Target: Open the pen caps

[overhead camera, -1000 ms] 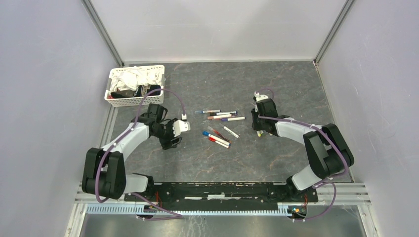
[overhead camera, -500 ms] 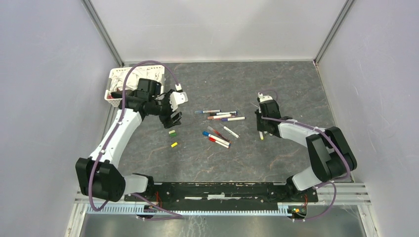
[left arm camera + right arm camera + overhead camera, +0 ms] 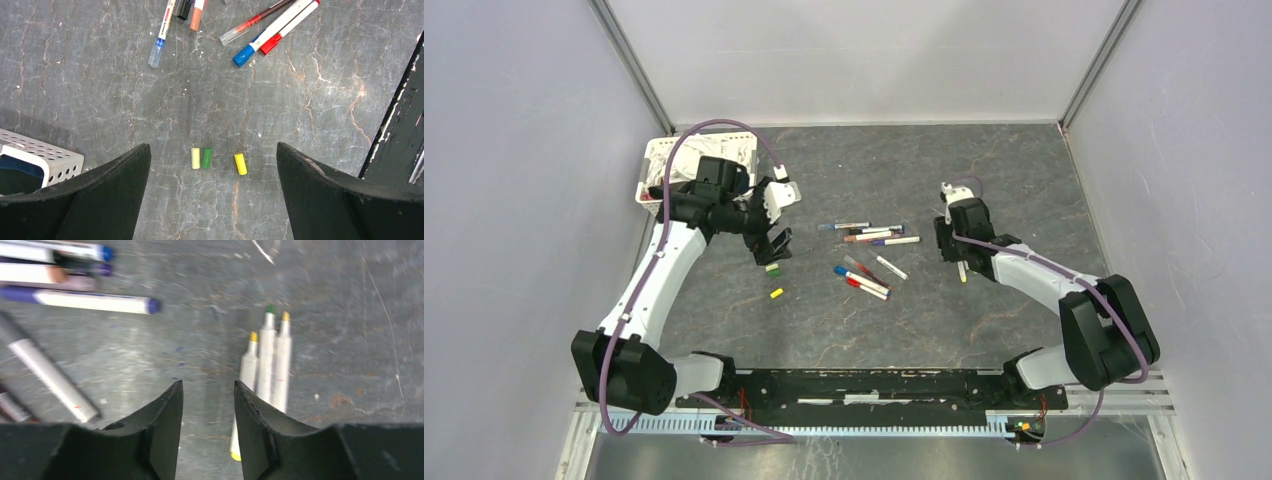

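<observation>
Three loose pen caps lie on the table: pale yellow [image 3: 195, 158], green [image 3: 207, 157] and yellow [image 3: 240, 163]. The top view shows the green [image 3: 772, 269] and yellow [image 3: 776, 293] ones. My left gripper [image 3: 214, 150] [image 3: 774, 245] hovers above them, open wide and empty. Three uncapped pens [image 3: 270, 360] with yellow and green tips lie side by side, also in the top view [image 3: 962, 268]. My right gripper [image 3: 207, 385] [image 3: 951, 252] is just left of them, slightly open and empty. Several capped pens [image 3: 866, 237] [image 3: 862, 280] lie mid-table.
A white basket [image 3: 656, 190] of cloths stands at the back left, its corner in the left wrist view [image 3: 40, 155]. Blue- and red-capped pens [image 3: 272, 29] lie ahead of my left gripper. A purple-ended pen [image 3: 80, 300] lies to the left of my right gripper.
My left arm rose from the table and drew back toward the basket, leaving the caps lying below. My right gripper shifted slightly back from the uncapped pens.
</observation>
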Controlling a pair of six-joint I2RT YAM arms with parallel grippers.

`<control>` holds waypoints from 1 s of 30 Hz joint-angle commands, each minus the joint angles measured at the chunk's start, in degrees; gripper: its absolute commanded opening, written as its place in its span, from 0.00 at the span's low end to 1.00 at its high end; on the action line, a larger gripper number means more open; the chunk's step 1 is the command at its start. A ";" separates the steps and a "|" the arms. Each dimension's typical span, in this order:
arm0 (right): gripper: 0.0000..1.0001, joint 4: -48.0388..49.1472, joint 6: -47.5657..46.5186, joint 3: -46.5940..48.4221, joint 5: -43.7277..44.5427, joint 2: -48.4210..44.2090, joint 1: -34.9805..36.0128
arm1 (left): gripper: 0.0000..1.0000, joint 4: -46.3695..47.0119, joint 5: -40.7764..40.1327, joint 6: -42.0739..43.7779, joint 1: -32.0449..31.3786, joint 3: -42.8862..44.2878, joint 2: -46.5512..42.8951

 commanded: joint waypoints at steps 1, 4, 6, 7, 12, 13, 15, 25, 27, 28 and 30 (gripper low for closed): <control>0.48 0.68 -1.86 4.54 -1.28 -3.20 5.75 | 1.00 -0.64 -0.40 -3.61 -0.07 3.75 -1.73; 0.47 1.68 -3.93 5.64 -3.53 -2.39 11.83 | 1.00 -0.64 -1.99 -4.86 -0.07 4.81 -1.53; 0.46 2.35 -5.03 6.51 -6.99 -0.52 14.52 | 1.00 -1.20 -2.51 -5.38 -0.07 5.57 -1.12; 0.46 2.48 -5.58 7.03 -8.07 0.77 15.41 | 1.00 -1.70 -2.55 -5.37 0.00 5.86 -0.95; 0.45 3.95 -7.85 8.16 -10.95 5.58 16.10 | 1.00 -3.94 -2.04 -5.04 0.06 6.30 -0.56; 0.45 4.23 -8.32 8.24 -10.95 6.48 16.11 | 1.00 -4.30 -1.99 -4.86 0.02 6.30 -0.57; 0.45 4.30 -9.34 8.82 -11.62 8.62 16.06 | 1.00 -4.69 -1.87 -4.44 0.02 6.31 -0.82; 0.34 6.36 -9.72 7.13 -13.20 14.22 16.10 | 1.00 -5.30 -1.25 -4.44 0.02 5.88 -0.73; 0.27 6.76 -9.89 6.03 -13.05 13.51 16.14 | 1.00 -5.35 -0.89 -4.26 0.02 5.44 -0.89; 0.23 6.74 -9.99 5.30 -13.15 12.90 16.11 | 1.00 -5.34 -0.55 -4.03 0.02 5.14 -0.84; 0.13 6.75 -10.35 4.63 -13.68 11.10 16.11 | 1.00 -5.38 0.61 -3.46 0.06 4.34 -0.97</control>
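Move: The grey-capped pen lies about 16 cm to the right hand's left, 1 cm back and 4 cm below. The purple-capped pen is some 8 cm farther out than the grey-capped pen and 2 cm to the right of it. The red-brown pen lies about 7 cm left and 3 cm nearer the base of it. Three uncapped pens lie level with the hand, 5 cm to its right. From the left hand, the grey-capped pen is roughly 30 cm right, 4 cm ahead and 18 cm below. Sweeping left by about 13 cm in a low arc, the right hand rises some 4 cm away from the uncapped pens, draws back about 3 cm and turns some 30 degrees counter-clockwise to line up with the grey-capped pen. It then drops nearly 7 cm from the top of the arc, and the half-open fingers close, pinching the white barrel from both sides towards the end opposite the cap. ##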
